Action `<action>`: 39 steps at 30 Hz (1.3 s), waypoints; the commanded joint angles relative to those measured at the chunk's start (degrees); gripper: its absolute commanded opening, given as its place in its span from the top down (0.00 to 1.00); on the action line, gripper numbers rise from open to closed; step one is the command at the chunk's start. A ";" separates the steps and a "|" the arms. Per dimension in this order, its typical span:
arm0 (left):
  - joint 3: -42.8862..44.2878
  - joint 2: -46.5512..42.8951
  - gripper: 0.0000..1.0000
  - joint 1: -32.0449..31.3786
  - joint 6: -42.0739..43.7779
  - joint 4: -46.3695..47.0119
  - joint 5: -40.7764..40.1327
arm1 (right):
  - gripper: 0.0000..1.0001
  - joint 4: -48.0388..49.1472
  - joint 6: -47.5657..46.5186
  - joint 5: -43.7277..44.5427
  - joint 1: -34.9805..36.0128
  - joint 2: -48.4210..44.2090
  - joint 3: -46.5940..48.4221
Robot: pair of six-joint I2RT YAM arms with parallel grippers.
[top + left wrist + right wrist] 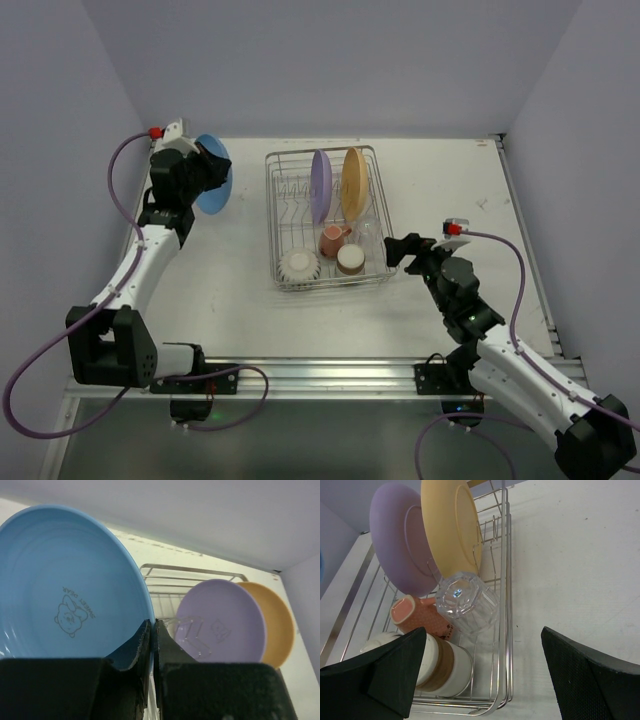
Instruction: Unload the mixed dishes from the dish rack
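Observation:
My left gripper (207, 170) is shut on the rim of the blue plate (216, 176), held on edge above the table left of the dish rack (375, 215); its fingers (145, 640) pinch the plate (65, 580). In the rack the purple plate (320, 185) and yellow-orange plate (352, 183) stand upright. In front of them lie a pink mug (412, 615), a clear glass (467, 602), a brown-and-cream cup (447, 667) and a white ribbed bowl (298, 265). My right gripper (400, 250) is open at the rack's right front corner, holding nothing.
Walls close in the white table (450, 190) at the back and on both sides. A metal rail (330, 375) carrying both arm bases runs along the near edge. Bare table lies right of the rack and between the rack and the left arm.

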 commanded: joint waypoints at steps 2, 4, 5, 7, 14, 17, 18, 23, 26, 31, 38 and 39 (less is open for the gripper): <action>0.54 0.08 1.00 0.13 3.95 -3.13 -9.08 | 0.01 0.26 -0.35 1.64 0.09 0.02 2.61; 1.06 1.13 1.00 0.13 3.69 -4.54 -11.36 | 0.01 0.35 -0.26 1.73 0.09 -0.07 2.43; 1.06 1.57 1.00 0.13 3.60 -4.63 -11.72 | 0.01 0.35 -0.26 1.73 0.17 -0.07 2.52; 0.37 3.32 1.00 0.13 2.29 -3.68 -11.81 | 0.01 -0.09 -0.09 1.99 0.09 0.02 2.70; -0.87 10.62 1.00 -0.49 3.25 -1.21 -16.19 | 0.01 0.53 -0.09 2.25 0.17 -0.33 2.34; -0.69 11.42 1.00 -0.58 4.39 -1.12 -21.03 | 0.01 -0.18 -0.17 2.60 0.18 -0.07 2.70; -0.26 11.59 1.00 -0.58 4.65 -1.03 -21.65 | 0.01 -0.61 -0.09 3.13 0.09 -0.24 2.70; 2.55 13.70 1.00 -0.84 7.20 -2.26 -25.78 | 0.01 -0.35 0.09 3.04 0.09 -1.39 1.99; 6.23 17.99 1.00 -2.06 11.50 -4.53 -30.59 | 0.01 -0.27 0.18 2.87 0.09 -1.21 1.99; 12.57 24.68 1.00 -4.17 14.41 -8.85 -34.92 | 0.01 0.17 0.35 2.78 0.09 -0.16 2.17; 14.86 28.46 1.00 -7.78 16.78 -7.45 -40.37 | 0.01 0.52 0.53 1.64 0.09 1.42 2.61; 15.39 28.99 1.00 -8.22 17.74 -7.62 -42.12 | 0.01 0.44 0.62 1.47 0.09 1.77 2.78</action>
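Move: My left hand holds the blue plate by its rim. The bare table left of the dish rack, where the plate is heading, lies about 4 cm ahead, 9 cm to the left and 25 cm below. From that hand the rack's purple plate stands level with it, roughly 21 cm to the right and 15 cm lower, and the yellow plate some 8 cm beyond the purple one. From my right hand that table spot is about 16 cm ahead, 44 cm left and 17 cm down. I lower the blue plate with my left hand some 16 cm towards the bare table beside the rack, going forward and to the left by about 5 cm each, the leftward drift easing back a little at the end. My shut fingers keep their pinch on the rim as the wrist rolls its left side up about 30 degrees, tips further down and turns counter-clockwise. ##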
